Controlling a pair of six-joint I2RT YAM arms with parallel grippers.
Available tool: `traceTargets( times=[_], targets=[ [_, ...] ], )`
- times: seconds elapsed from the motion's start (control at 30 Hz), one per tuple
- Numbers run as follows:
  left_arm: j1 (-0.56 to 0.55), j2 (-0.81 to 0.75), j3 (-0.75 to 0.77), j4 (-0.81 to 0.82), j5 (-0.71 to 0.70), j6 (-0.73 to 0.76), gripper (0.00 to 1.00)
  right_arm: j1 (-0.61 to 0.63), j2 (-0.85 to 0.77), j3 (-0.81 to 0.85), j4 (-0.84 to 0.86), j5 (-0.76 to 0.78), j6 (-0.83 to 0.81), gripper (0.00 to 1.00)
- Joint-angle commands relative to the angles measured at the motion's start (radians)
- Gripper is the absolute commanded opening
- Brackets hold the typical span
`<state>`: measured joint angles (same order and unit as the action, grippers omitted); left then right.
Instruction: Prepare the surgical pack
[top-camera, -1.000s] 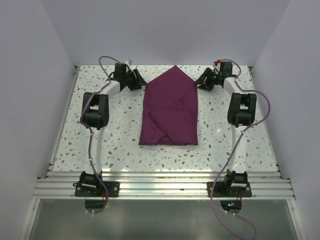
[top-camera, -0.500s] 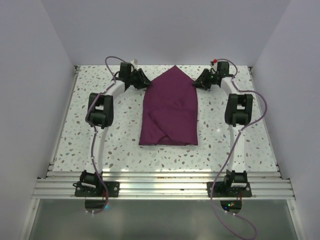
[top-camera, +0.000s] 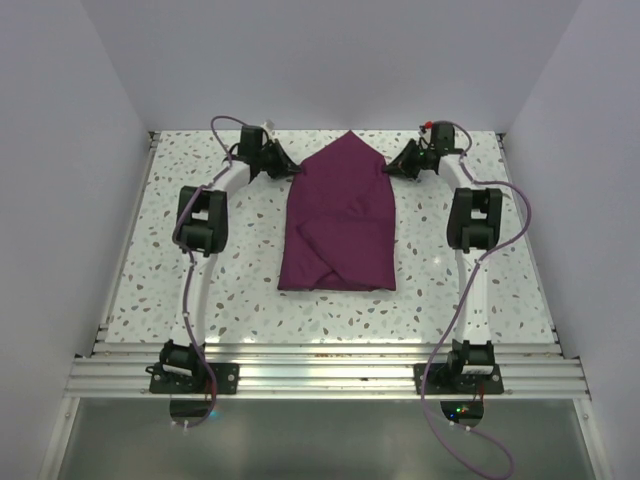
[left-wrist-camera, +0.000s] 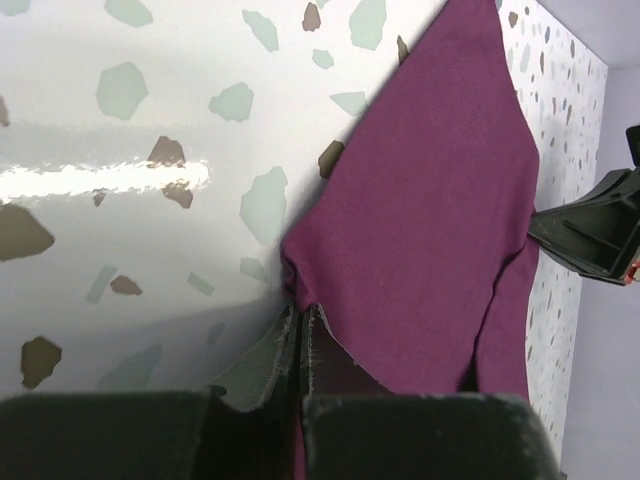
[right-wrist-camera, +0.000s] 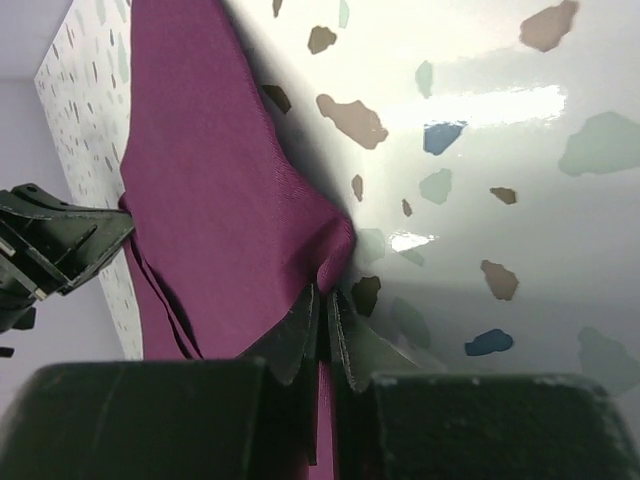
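The surgical pack (top-camera: 338, 220) is a dark-purple cloth folded into a long bundle with a pointed far end, lying in the middle of the speckled table. My left gripper (top-camera: 294, 168) is shut on the pack's far-left corner; the left wrist view shows the surgical pack (left-wrist-camera: 430, 230) pinched between the closed fingertips of my left gripper (left-wrist-camera: 302, 312). My right gripper (top-camera: 386, 167) is shut on the far-right corner; in the right wrist view a fold of the surgical pack (right-wrist-camera: 220, 220) bunches between the closed fingertips of my right gripper (right-wrist-camera: 325, 293). What the cloth wraps is hidden.
The speckled table (top-camera: 240, 270) is walled at the back and both sides. A metal rail (top-camera: 320, 375) with both arm bases runs along the near edge. Purple cables loop beside each arm. In each wrist view the other gripper shows at the frame's edge.
Both grippers moved inward to the pack's far corners and went from open to shut on the cloth. The pack itself has not shifted.
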<state>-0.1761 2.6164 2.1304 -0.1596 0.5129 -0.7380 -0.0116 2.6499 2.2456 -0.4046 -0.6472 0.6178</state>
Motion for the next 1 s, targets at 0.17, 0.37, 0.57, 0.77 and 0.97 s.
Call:
traceTargets(
  times=[0.17, 0.37, 0.57, 0.77, 0.97],
  targets=[
    [0.009, -0.216, -0.087, -0.055, -0.051, 0.060, 0.00, 0.035, -0.215, -0.049, -0.056, -0.011, 0.066, 0.00],
    [0.009, -0.337, -0.225, -0.047, -0.033, 0.083, 0.00, 0.035, -0.333, -0.113, -0.173, -0.009, 0.039, 0.00],
    [-0.003, -0.505, -0.378, -0.067, -0.031, 0.115, 0.00, 0.035, -0.501, -0.237, -0.292, -0.002, -0.027, 0.00],
    [-0.040, -0.692, -0.515, -0.147, -0.053, 0.152, 0.00, 0.035, -0.708, -0.405, -0.379, -0.003, -0.093, 0.00],
    [-0.054, -0.892, -0.690, -0.192, -0.091, 0.167, 0.00, 0.035, -0.910, -0.601, -0.366, -0.006, -0.102, 0.00]
  ],
)
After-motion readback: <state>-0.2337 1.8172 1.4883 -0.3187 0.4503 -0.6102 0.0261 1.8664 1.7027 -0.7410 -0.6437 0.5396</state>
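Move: Both hands already pinch the surgical pack's purple cloth by its side edges, low at the table and some 25 cm apart. From the left hand, the cloth's near left corner lies about 34 cm back and 5 cm left, and its far point 12 cm ahead, 15 cm right. From the right hand, the near right corner lies roughly 34 cm back and 2 cm right, and the far point 12 cm ahead, 11 cm left. Up first, then ever more back towards the robot and the cloth's near edge, both hands carry their pinched side edges together, ending some 16 cm higher and 16–17 cm nearer the base, the right slightly ahead of the left. Fingers stay shut on the cloth, and the wrists turn hardly at all. ##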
